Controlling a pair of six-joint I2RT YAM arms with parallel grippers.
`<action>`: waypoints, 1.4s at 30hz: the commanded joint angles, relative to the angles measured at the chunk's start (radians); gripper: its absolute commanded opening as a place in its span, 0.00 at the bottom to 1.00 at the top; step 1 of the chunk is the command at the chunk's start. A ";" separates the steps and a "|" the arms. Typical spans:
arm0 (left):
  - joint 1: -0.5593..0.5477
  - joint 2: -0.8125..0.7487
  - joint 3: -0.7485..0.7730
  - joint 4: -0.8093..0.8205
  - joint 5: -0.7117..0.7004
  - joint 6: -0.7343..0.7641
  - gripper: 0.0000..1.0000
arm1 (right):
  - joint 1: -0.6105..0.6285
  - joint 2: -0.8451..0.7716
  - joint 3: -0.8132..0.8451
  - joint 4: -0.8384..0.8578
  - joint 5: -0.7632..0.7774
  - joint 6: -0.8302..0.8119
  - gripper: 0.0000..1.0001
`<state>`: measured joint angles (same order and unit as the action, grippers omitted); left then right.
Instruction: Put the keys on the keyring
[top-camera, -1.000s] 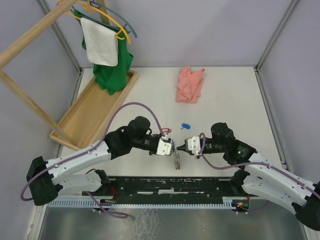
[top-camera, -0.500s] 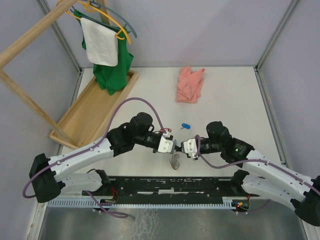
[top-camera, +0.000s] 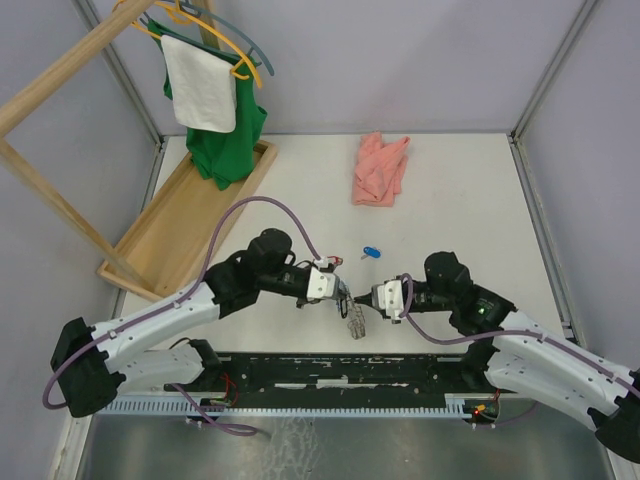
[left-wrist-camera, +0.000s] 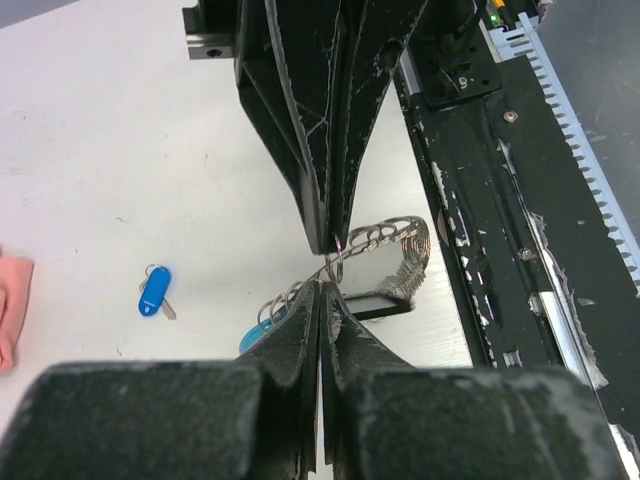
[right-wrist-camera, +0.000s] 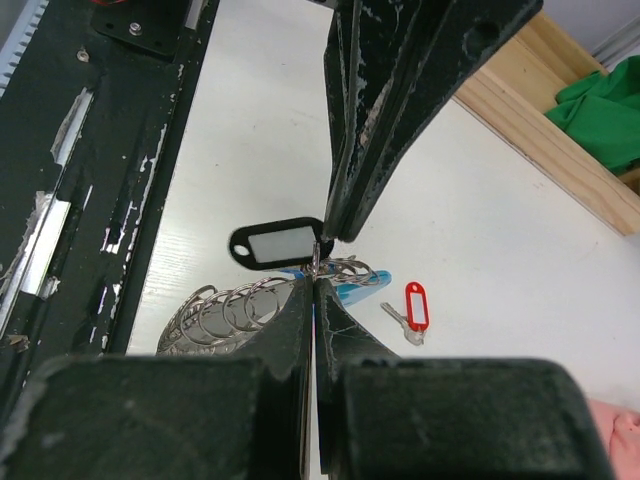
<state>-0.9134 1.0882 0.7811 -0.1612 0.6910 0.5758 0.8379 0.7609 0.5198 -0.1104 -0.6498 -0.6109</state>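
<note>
My two grippers meet tip to tip above the near table edge. The right gripper is shut on the keyring (top-camera: 354, 323) (left-wrist-camera: 385, 240) (right-wrist-camera: 225, 310). This loop of silvery rings sags below and carries a light-blue tag (left-wrist-camera: 262, 335) (right-wrist-camera: 358, 290). My left gripper is shut on a black-tagged key (right-wrist-camera: 275, 244) (left-wrist-camera: 380, 302), right against the loop. A blue-tagged key (top-camera: 371, 252) (left-wrist-camera: 153, 292) and a red-tagged key (top-camera: 331, 261) (right-wrist-camera: 415, 307) lie loose on the table.
A crumpled pink cloth (top-camera: 380, 168) lies at the back. At the left stand a wooden tray (top-camera: 185, 225) and a wooden rack (top-camera: 70, 60) with a green garment (top-camera: 232, 140) and a white towel (top-camera: 200, 85) on hangers. The black base rail (top-camera: 340, 370) runs just below the grippers.
The right gripper has shifted slightly to the right and the left wrist has moved a little. Both stay shut, with the keyring still hanging between them.
</note>
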 joint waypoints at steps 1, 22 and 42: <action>0.025 -0.084 -0.046 0.111 0.013 -0.064 0.03 | 0.003 -0.034 -0.017 0.095 0.018 0.058 0.01; 0.030 -0.154 -0.268 0.564 -0.050 -0.231 0.03 | -0.002 -0.105 -0.109 0.256 0.111 0.179 0.01; 0.029 -0.347 -0.549 0.438 -0.675 -0.679 0.03 | -0.003 -0.245 -0.065 0.072 0.253 0.131 0.01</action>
<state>-0.8867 0.7391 0.2379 0.2977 0.1612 0.0399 0.8368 0.5327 0.4019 -0.0677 -0.4267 -0.4633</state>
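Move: The left hand holds the black-tagged key at the keyring's coils. The keyring hangs from the right fingers, its middle about 3 cm to the left hand's right, 2 cm back and 5 cm below. On the table, some 12 cm lower, the red-tagged key lies roughly 13 cm ahead and 2 cm left; the blue-tagged key is 16 cm ahead and 7 cm right. From the right hand, the black tag is about 3 cm left, 2 cm back and 1 cm below. The left fingers keep their pinch on the black-tagged key and take it clear of the keyring: first lifting about a centimetre while their tips tilt up, then swinging away left and down with some forward travel, ending about 10 cm off and turned some 35 degrees counter-clockwise. The right fingers keep hold of the coil, easing about 3 cm right and slightly forward while turning clockwise. ##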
